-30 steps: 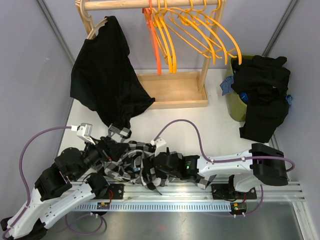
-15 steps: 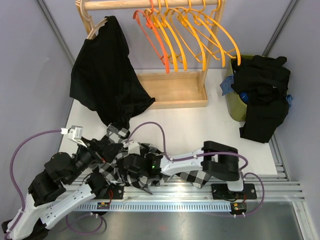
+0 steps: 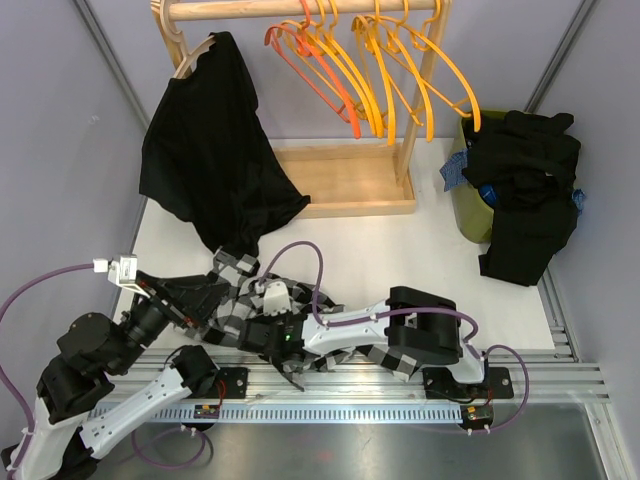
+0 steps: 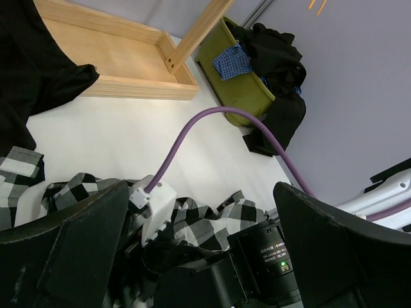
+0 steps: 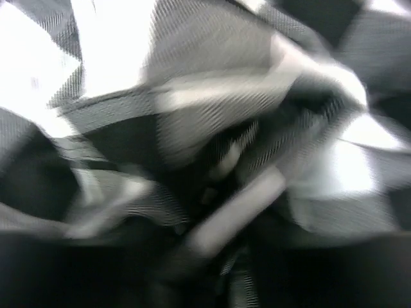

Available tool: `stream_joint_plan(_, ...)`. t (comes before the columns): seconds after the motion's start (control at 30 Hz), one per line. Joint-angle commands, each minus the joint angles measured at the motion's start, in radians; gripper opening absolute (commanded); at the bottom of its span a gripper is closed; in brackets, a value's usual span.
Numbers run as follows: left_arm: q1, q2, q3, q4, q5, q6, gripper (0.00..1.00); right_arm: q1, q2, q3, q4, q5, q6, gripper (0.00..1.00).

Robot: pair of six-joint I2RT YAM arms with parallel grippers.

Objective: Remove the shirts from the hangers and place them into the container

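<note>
The black-and-white checked shirt (image 3: 236, 298) lies crumpled on the table's near edge. My left gripper (image 3: 200, 300) is open at the shirt's left end; in the left wrist view its wide-apart fingers (image 4: 64, 256) frame the checked shirt (image 4: 212, 218) and my right wrist. My right gripper (image 3: 255, 325) is buried in the cloth, and the right wrist view shows blurred checked shirt (image 5: 192, 96), the dark fingers blurred along the bottom edge. A black shirt (image 3: 215, 150) hangs at the rack's left end. Bare orange hangers (image 3: 390, 70) hang on the rod. The olive container (image 3: 466, 205) holds piled black shirts (image 3: 525, 170).
The pale wooden rack base (image 3: 345, 180) stands at the back middle. Purple cables (image 3: 300, 262) loop over the checked shirt. Grey walls close in both sides. A metal rail (image 3: 350, 385) runs along the near edge.
My right arm has swung left and pushed its gripper into the checked shirt. My left arm has drawn back leftward. The orange hangers have swung on the rod.
</note>
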Motion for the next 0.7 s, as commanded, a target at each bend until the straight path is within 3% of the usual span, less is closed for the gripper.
stream_joint_plan(0.0, -0.002, -0.002, 0.018, 0.029, -0.017, 0.014, 0.99, -0.031, 0.090, -0.105, -0.283, 0.033, 0.113, 0.30)
stream_joint_plan(0.07, -0.002, 0.002, 0.020, 0.026, -0.010, 0.012, 0.99, -0.039, 0.066, -0.161, -0.279, 0.027, 0.154, 0.00)
stream_joint_plan(0.3, -0.002, 0.022, 0.010, 0.032, 0.029, 0.009, 0.99, -0.093, -0.195, -0.326, -0.330, 0.126, 0.315, 0.00)
stream_joint_plan(0.5, -0.002, 0.064, 0.001, 0.043, 0.063, 0.009, 0.99, -0.112, -0.511, -0.286, -0.695, 0.388, 0.528, 0.00)
stream_joint_plan(0.67, -0.002, 0.090, -0.003, 0.064, 0.078, 0.002, 0.99, -0.198, -0.712, -0.160, -1.137, 0.565, 0.720, 0.00)
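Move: The right hand is down at table height in the checkered shirt, with the fold it will pinch right between its fingertips, at most 1 cm farther out; the shirt's middle lies about 9 cm to its right. The black shirt hangs roughly 27 cm ahead, 8 cm left and 20 cm higher; the container is some 33 cm ahead and 50 cm right, about 10 cm higher. From the left hand, the fold is about 30 cm below, 4 cm right and 1 cm ahead. The right hand's half-closed fingers first shut fully on the fold of checkered cloth while the hand already starts sliding to the right, low over the table. Keeping its pinch, it sweeps some 23 cm right with a slight drift forward, towards the container's side, climbing about 12 cm only in the later part, and turns some 35 degrees clockwise. ##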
